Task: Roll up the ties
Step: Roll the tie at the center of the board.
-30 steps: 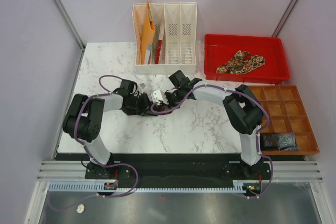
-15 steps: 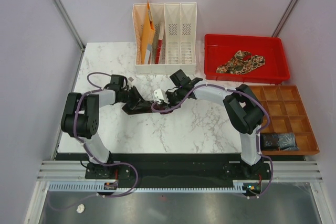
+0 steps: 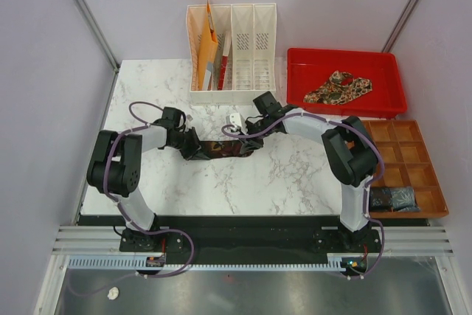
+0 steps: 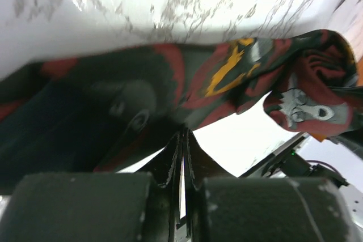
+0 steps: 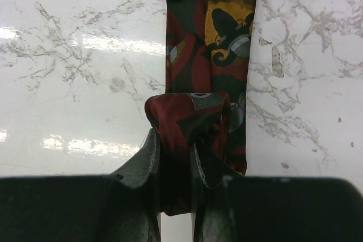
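A dark maroon tie [image 3: 225, 147] with red, yellow and grey figures lies stretched in a strip on the marble table [image 3: 243, 182]. My left gripper [image 3: 190, 145] is at its left end, jaws shut on the fabric edge [image 4: 181, 134]; the tie [image 4: 227, 77] fills that view. My right gripper [image 3: 251, 136] is shut on the tie's folded, bunched right end [image 5: 187, 117], with the flat strip [image 5: 227, 38] running away from it. A tan-and-brown paisley tie [image 3: 339, 88] lies in the red tray [image 3: 295, 60].
A white file rack [image 3: 254, 42] with orange folders [image 3: 208, 46] stands at the back. A brown compartment tray [image 3: 402, 145] sits at the right edge, with a dark rolled item [image 3: 391, 198] in a near cell.
The grippers were close together with the tie bunched between them. My right gripper has moved right and back, my left slightly left, and the tie is now drawn out straight.
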`<state>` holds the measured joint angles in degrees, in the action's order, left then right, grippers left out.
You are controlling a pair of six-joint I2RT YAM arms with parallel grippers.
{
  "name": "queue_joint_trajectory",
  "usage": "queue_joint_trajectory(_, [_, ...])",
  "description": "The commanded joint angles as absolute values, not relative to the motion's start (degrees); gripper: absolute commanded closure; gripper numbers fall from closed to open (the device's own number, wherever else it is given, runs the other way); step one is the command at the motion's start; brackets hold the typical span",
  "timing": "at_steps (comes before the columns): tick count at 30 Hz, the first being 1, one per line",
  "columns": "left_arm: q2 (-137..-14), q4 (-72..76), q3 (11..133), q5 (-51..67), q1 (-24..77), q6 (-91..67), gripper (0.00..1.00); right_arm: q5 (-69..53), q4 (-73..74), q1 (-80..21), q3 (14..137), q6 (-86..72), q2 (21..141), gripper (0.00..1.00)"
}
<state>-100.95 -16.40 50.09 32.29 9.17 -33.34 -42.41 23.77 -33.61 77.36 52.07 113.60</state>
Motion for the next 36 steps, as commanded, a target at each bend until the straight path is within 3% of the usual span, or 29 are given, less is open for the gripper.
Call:
queue_joint_trajectory(1, [-98.4,-22.7,50.2,24.9,9.2,-27.9,0.94,-43.8,24.0,-32.6,76.2,48.3,110.1,1.00])
queue_joint_trajectory(9, [-97.6,-23.1,49.2,24.9,9.2,-27.1,0.97,-39.0,27.9,-33.3,77.8,49.4,112.2,1.00])
queue_joint_trajectory(11, [-97.6,-21.3,48.8,30.7,8.7,-26.0,0.95,-38.2,31.4,-34.5,79.7,52.1,114.3,1.00])
queue_joint_trajectory(14, [-93.6,-14.5,47.6,39.2,8.4,-27.4,0.81,-37.4,34.4,-35.2,82.0,52.8,115.5,1.00])
queue_joint_trajectory(15, [-92.3,-12.2,47.2,40.4,8.4,-29.4,0.73,-37.4,35.0,-35.3,82.3,53.2,115.6,1.00])
queue_joint_trajectory(18, [-90.5,-7.8,48.8,40.3,8.5,-31.6,0.61,-37.6,37.2,-35.2,83.0,54.8,116.0,1.00])
queue_joint_trajectory(25, [-98.8,-7.7,59.5,40.6,11.2,-34.3,0.59,-38.1,43.1,-35.4,87.9,56.2,119.5,1.00])
queue_joint_trajectory(36, [-101.9,1.3,54.9,40.4,17.7,-48.6,0.52,-34.7,44.2,-35.8,92.0,51.7,121.7,1.00])
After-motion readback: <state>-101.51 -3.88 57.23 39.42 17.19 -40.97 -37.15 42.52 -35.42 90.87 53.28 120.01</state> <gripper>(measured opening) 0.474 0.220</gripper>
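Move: The rolled part of the tie sits between the right hand's fingers; from the left fingertips, which are at the still-flat strip, that roll lies about 16 cm to the right and 2 cm farther out, about level. The flat strip's middle is some 7 cm right of the left hand and 2 cm ahead of it, its loose end about 4 cm left and 1 cm ahead. Left hand eases back, lifts off the strip, opening, then arcs about 7 cm up, forward, then right towards the right-held roll. ##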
